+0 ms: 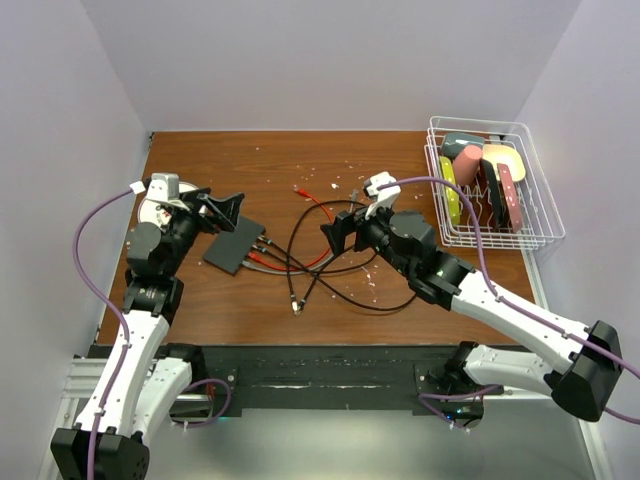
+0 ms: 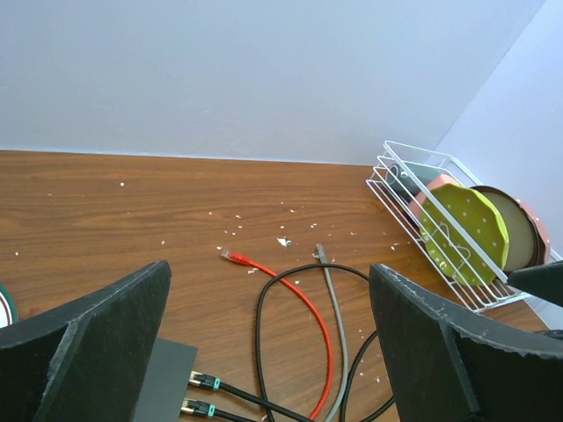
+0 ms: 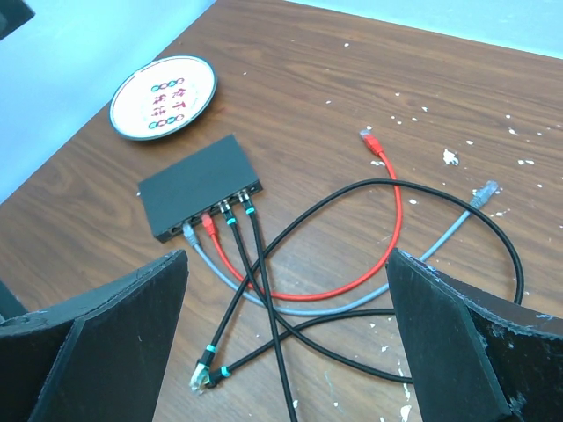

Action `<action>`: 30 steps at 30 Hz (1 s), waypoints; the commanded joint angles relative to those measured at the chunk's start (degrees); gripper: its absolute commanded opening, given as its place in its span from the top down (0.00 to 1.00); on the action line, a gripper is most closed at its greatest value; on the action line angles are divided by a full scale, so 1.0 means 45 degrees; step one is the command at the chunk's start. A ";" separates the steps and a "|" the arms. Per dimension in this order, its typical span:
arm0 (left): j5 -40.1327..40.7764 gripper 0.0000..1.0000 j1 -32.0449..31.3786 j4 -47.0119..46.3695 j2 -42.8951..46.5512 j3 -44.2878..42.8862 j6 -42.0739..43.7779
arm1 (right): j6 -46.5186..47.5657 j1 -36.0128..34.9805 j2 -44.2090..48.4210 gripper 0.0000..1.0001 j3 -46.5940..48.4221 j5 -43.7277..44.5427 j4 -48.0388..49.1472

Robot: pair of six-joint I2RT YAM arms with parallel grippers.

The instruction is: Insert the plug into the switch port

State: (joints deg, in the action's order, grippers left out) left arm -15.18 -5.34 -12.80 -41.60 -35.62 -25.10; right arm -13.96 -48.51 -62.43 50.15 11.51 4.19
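The flat black switch [image 3: 198, 189] lies on the wooden table, with its row of ports facing my right wrist camera. Grey, red and two black cables are plugged into that row. The switch port [image 3: 175, 230] at the left end looks free. Loose ends lie about: a red plug [image 3: 369, 138], a grey plug [image 3: 486, 188] and a pair of black-cable plugs [image 3: 201, 376]. My left gripper [image 1: 222, 212] hovers open over the switch's far corner [image 2: 167, 378]. Open too, my right gripper [image 1: 340, 232] hangs above the cable tangle. Neither holds anything.
A patterned plate [image 3: 164, 97] sits beyond the switch near the table's left edge. A white wire rack [image 1: 490, 185] with coloured dishes stands at the back right. White crumbs speckle the wood. The cables loop [image 1: 320, 250] between the two grippers.
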 commanded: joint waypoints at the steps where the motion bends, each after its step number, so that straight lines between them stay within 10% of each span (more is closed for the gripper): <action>1: 0.0229 0.00 -0.0043 -0.0437 0.0124 0.0082 -0.0046 | -0.0316 -0.0020 -0.0168 0.01 0.0008 0.0976 0.0477; 30: 0.2316 0.00 -0.0043 -0.0788 -0.0538 0.0922 0.0441 | -0.0042 -0.0020 0.1335 0.01 -0.0890 0.4901 0.1473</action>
State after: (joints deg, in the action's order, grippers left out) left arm -8.95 -5.34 -14.35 -43.97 -32.21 -24.77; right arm -15.16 -48.53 -58.15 47.48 26.74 7.01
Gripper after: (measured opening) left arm 0.997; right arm 0.985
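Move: Down to the left of the empty right hand lies the black switch, about 28 cm left, 13 cm ahead and 26 cm below, with red, grey and black cables already plugged in. The free black plugs lie roughly 9 cm left of that hand and 6 cm back. The free red plug is about 32 cm ahead and 8 cm left, and the free grey plug 30 cm ahead and 8 cm right. From the left hand the switch is some 8 cm ahead, 5 cm left and 28 cm below. Swinging away from the switch, the empty right hand travels about 5 cm right and slightly forward, dips a little, then rises well clear of the cables, turning some 15 degrees clockwise. The left hand, also empty, sinks about 3.5 cm towards the switch, easing forward and left. Both grippers stay open. ##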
